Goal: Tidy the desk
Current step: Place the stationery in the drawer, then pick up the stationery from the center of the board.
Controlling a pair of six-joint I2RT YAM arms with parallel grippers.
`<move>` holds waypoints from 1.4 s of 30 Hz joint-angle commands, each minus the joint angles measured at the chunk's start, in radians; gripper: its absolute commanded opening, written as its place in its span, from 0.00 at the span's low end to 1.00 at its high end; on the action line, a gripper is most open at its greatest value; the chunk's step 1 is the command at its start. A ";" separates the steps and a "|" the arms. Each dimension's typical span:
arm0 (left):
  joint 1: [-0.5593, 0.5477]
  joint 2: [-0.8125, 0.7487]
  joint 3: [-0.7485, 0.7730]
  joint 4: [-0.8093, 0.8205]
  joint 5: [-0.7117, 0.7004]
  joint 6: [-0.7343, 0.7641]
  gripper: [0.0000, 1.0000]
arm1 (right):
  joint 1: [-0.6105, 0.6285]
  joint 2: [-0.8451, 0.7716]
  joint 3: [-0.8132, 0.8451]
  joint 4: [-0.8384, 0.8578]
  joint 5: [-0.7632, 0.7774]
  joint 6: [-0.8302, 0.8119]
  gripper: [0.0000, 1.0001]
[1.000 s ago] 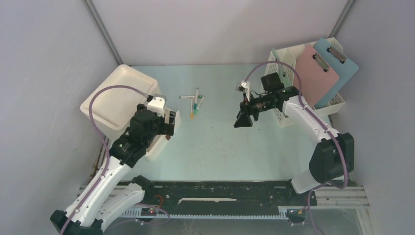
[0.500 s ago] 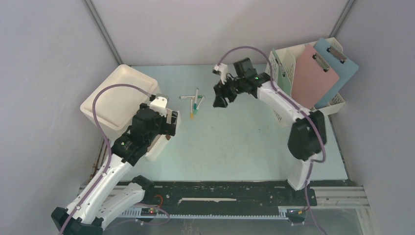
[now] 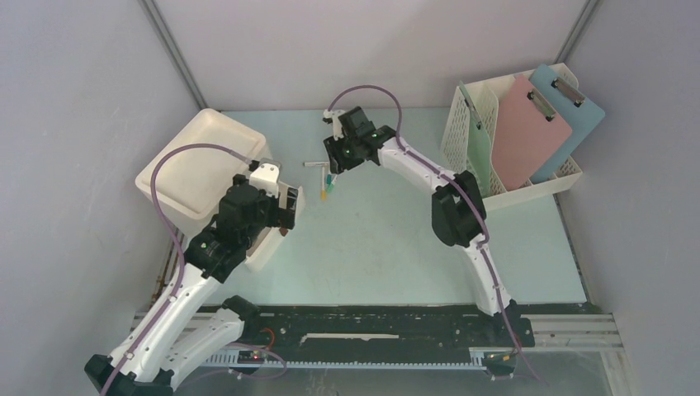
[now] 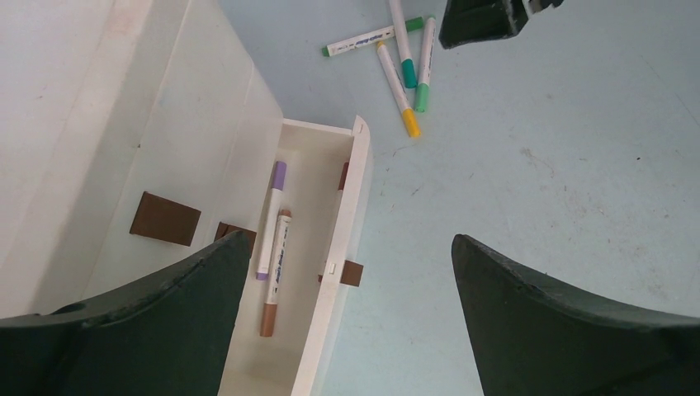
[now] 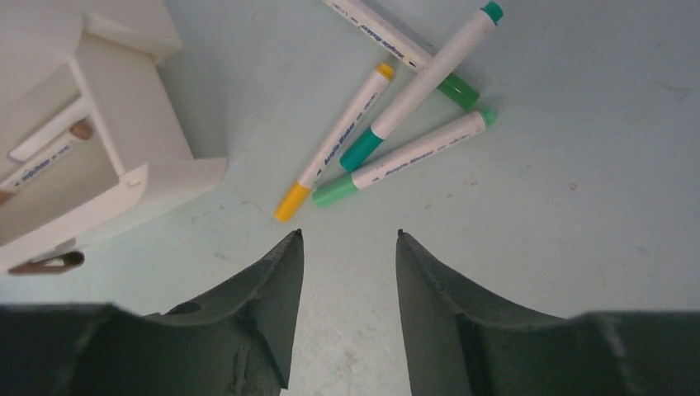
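On the pale mint-green desk point(image 3: 388, 239), several markers point(image 3: 328, 177) lie in a loose cluster near the back middle. From the right wrist I see a yellow-capped marker point(image 5: 338, 140), a teal-capped one point(image 5: 421, 82) and a green-capped one point(image 5: 404, 161). My right gripper point(image 5: 348, 233) hovers just beside them, open, with only bare desk between its fingers. My left gripper point(image 4: 348, 238) stands wide open and empty above the outer wall of the white bin's narrow side compartment point(image 4: 330, 272). A purple-capped marker point(image 4: 272, 219) and a brown-capped marker point(image 4: 276, 272) lie inside it.
The large white bin point(image 3: 198, 165) fills the back left. A white perforated file rack point(image 3: 470, 132) at the back right holds a pink clipboard point(image 3: 528, 132) and a blue clipboard point(image 3: 574, 115). Grey panels wall the desk; a black rail point(image 3: 371, 318) runs along its front.
My right arm has swung left from beside the file rack to over the markers, and its jaws have narrowed a little. The left arm has not moved.
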 commanded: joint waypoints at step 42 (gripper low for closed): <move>0.024 -0.012 0.042 0.017 0.024 0.014 1.00 | 0.033 0.295 0.240 0.074 0.226 0.451 0.33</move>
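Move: The teal-capped marker lies about 7 cm ahead of the right hand, 3 cm to its left and 10 cm below. Also some 10 cm down are the light-green one, 4 cm ahead and 1 cm left, the yellow one, 2 cm ahead and 5 cm left, and the green one lying crosswise, 8 cm ahead and 6 cm left. From the left hand the teal marker is roughly 14 cm ahead, 9 cm right and 20 cm below. Down, forward and a little left, the right hand sinks about 8 cm towards the teal-capped marker, the last stretch almost straight down before it levels off just over the cluster. Its wrist swings some 25 degrees clockwise on the way. The fingers narrow from over half open to about a third, still apart above the marker's cap end; contact can't be seen. ##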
